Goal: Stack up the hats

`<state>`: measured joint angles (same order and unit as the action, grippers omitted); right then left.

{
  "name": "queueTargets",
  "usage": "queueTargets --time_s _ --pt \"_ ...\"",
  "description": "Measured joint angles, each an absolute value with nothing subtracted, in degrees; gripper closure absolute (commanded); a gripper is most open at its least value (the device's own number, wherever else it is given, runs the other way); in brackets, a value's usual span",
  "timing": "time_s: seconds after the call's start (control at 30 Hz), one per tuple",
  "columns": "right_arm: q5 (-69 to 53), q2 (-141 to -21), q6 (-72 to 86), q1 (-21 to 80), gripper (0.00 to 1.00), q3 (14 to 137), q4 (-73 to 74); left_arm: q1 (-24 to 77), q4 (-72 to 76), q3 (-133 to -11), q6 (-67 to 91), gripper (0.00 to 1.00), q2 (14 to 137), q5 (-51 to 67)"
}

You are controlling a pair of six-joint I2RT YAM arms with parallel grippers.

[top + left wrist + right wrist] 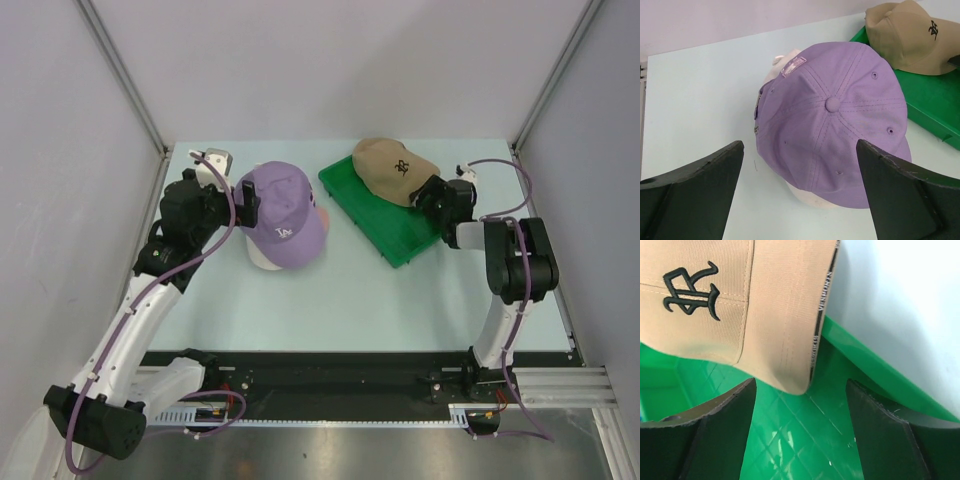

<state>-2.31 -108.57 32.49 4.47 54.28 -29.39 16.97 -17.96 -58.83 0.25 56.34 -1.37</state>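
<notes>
A lavender hat (285,215) (835,115) lies on the table left of centre, on top of a pale hat (262,260) (810,197) whose edge shows beneath it. My left gripper (246,204) (800,145) hovers open at the lavender hat's left side, its fingers apart on either side of the crown and holding nothing. A tan hat (392,168) (740,305) with a black logo rests on the green tray (385,230) (805,430). My right gripper (432,196) (801,382) is open just in front of the tan hat's brim tip, over the tray floor, not touching it.
The tray sits at an angle at the back right, and its near rim (935,115) lies close to the lavender hat. Grey enclosure walls (60,150) and metal posts close in the table on three sides. A black rail (330,385) runs along the near edge.
</notes>
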Motion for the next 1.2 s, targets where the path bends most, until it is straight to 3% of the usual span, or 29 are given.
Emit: queueTargets --time_s 0.2,0.27,0.47,0.53,0.7,1.2 --pt "-2.5 -113.0 31.1 4.5 0.25 55.2 -36.5 17.0 -17.9 -58.8 0.5 0.00 56.4 -1.4" --pt "-2.3 -114.0 31.0 4.5 0.30 55.2 -39.0 17.0 -17.9 -58.8 0.5 0.00 56.4 -1.5" --pt "0.7 -114.7 30.6 4.4 0.62 55.3 -45.1 17.0 -17.9 -58.8 0.5 0.00 58.3 -3.0" --pt "2.0 -114.7 30.5 4.2 0.80 55.3 -45.5 17.0 -17.9 -58.8 0.5 0.00 59.6 -4.3" --pt "0.1 -114.6 31.8 2.7 0.99 55.9 -48.0 16.3 -17.8 -58.8 1.3 0.00 63.5 -5.5" --pt "-4.9 -101.9 32.8 3.3 1.00 51.4 -44.4 9.3 -16.9 -58.8 1.5 0.00 66.7 -5.3"
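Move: For the right hand, the tan hat's middle lies about 7 cm ahead and 9 cm to its left, roughly level, with the brim's edge just ahead of the open fingers; the green tray's middle is some 10 cm left, 2 cm back and 4 cm down. For the left hand, the purple hat's middle is about 7 cm ahead, 6 cm right and 13 cm below; the pink brim peeks out 8 cm beyond it to its right, 6 cm lower. Reach the right gripper about 4 cm forward and slightly right, pinch the tan hat's brim, then raise it some 9 cm from the tray, fingers tipping up, easing back at the end. Meanwhile sink the left gripper 5 cm and forward into the purple crown, fingers wide open, then sweep left, its right finger pushing the crown along. ##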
